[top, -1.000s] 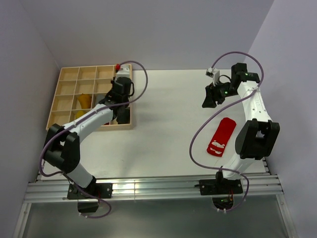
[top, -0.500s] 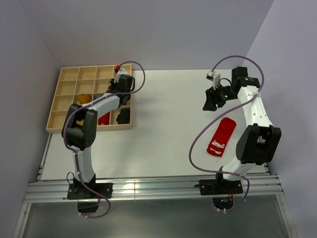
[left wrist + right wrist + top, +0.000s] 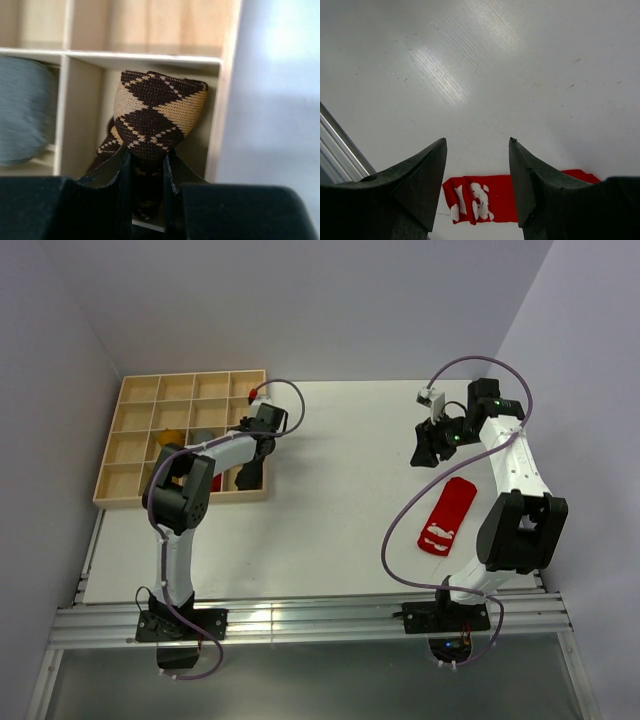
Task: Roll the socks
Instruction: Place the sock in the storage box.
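My left gripper point(image 3: 146, 155) is shut on the brown-tan argyle sock point(image 3: 157, 112), a folded bundle standing in a compartment at the right edge of the wooden tray point(image 3: 227, 100). A grey sock point(image 3: 22, 120) fills the compartment to its left. In the top view the left wrist hangs over the tray's point(image 3: 130, 440) right column, with a dark bundle point(image 3: 248, 474) below it and a mustard sock point(image 3: 169, 438) further left. The red sock point(image 3: 447, 514) with white marks lies flat on the table. My right gripper point(image 3: 422, 443) hovers open above the table; the red sock point(image 3: 480, 200) shows between and below its fingers.
The tray has several square compartments and sits at the table's far left. A purple cable loops off each arm. Walls close in on the left, back and right. A metal rail point(image 3: 300, 620) runs along the near edge.
The left arm's elbow has swung from far left in toward the tray, and its wrist has shifted slightly right, still pinching the argyle sock. The right arm has hardly moved.
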Controlling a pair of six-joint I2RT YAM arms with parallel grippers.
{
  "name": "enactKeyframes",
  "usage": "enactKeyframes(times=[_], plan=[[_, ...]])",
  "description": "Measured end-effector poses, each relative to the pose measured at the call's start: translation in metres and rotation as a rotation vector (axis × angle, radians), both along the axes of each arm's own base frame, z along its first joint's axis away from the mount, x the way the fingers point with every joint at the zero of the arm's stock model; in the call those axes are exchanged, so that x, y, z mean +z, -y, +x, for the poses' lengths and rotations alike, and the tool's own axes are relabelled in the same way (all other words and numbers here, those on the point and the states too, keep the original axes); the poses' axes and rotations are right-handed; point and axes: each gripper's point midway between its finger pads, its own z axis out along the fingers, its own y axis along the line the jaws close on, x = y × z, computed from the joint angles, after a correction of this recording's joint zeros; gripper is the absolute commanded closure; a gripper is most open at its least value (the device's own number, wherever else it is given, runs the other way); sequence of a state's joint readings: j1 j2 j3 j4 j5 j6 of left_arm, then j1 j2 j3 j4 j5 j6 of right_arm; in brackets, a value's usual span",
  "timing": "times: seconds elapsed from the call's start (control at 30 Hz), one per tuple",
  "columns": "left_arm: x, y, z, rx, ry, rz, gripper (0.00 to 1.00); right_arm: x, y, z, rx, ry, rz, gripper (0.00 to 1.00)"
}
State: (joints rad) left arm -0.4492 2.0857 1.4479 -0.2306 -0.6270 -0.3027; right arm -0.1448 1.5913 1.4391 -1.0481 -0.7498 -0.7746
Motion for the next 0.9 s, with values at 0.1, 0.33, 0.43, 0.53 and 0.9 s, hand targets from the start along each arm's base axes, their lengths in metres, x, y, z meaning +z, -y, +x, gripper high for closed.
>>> enactKeyframes(times=[0.1,0.33,0.43,0.53,0.9], plan=[[-0.008,0.006,-0.003,-0.008,-0.022,-0.029,1.0,0.0,0.0,0.0,0.002,0.001,-0.002,0.4],[-0.009,0.002,0.002,0.01,-0.051,-0.136,0.94,-0.011,0.0,-0.007,0.004,-0.03,-0.004,0.4],[-0.009,0.002,0.004,0.009,-0.071,-0.164,0.82,-0.016,0.001,-0.01,0.001,-0.045,-0.011,0.4],[-0.009,0.002,0.004,0.004,-0.088,-0.176,0.64,-0.017,0.002,-0.01,-0.002,-0.047,-0.017,0.4],[-0.007,0.003,0.002,-0.027,-0.125,-0.252,0.34,-0.018,0.004,-0.01,-0.005,-0.049,-0.026,0.39]])
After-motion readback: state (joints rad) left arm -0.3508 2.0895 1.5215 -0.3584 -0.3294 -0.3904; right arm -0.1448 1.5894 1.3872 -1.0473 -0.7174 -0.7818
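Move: The left hand holds the rolled argyle sock already inside its compartment, whose middle lies only about 1 cm ahead of the pinch, level sideways, some 2 cm below. The grey sock sits about 9 cm to the left and 1 cm ahead, one cell over; the black sock is about 8 cm back, straight behind. From the idle right hand the compartment is roughly 42 cm left, 10 cm ahead and 15 cm down. Still pinching the argyle sock, the left fingers ease it about 1 cm down in the compartment while the hand rolls some 15 degrees, left side dropping, and tips slightly nose-down; then they spread to roughly twice their gap, ending the pinch, the hand staying low over the cell. The open right hand meanwhile sinks about 2 cm and draws back 1 cm, touching nothing. ##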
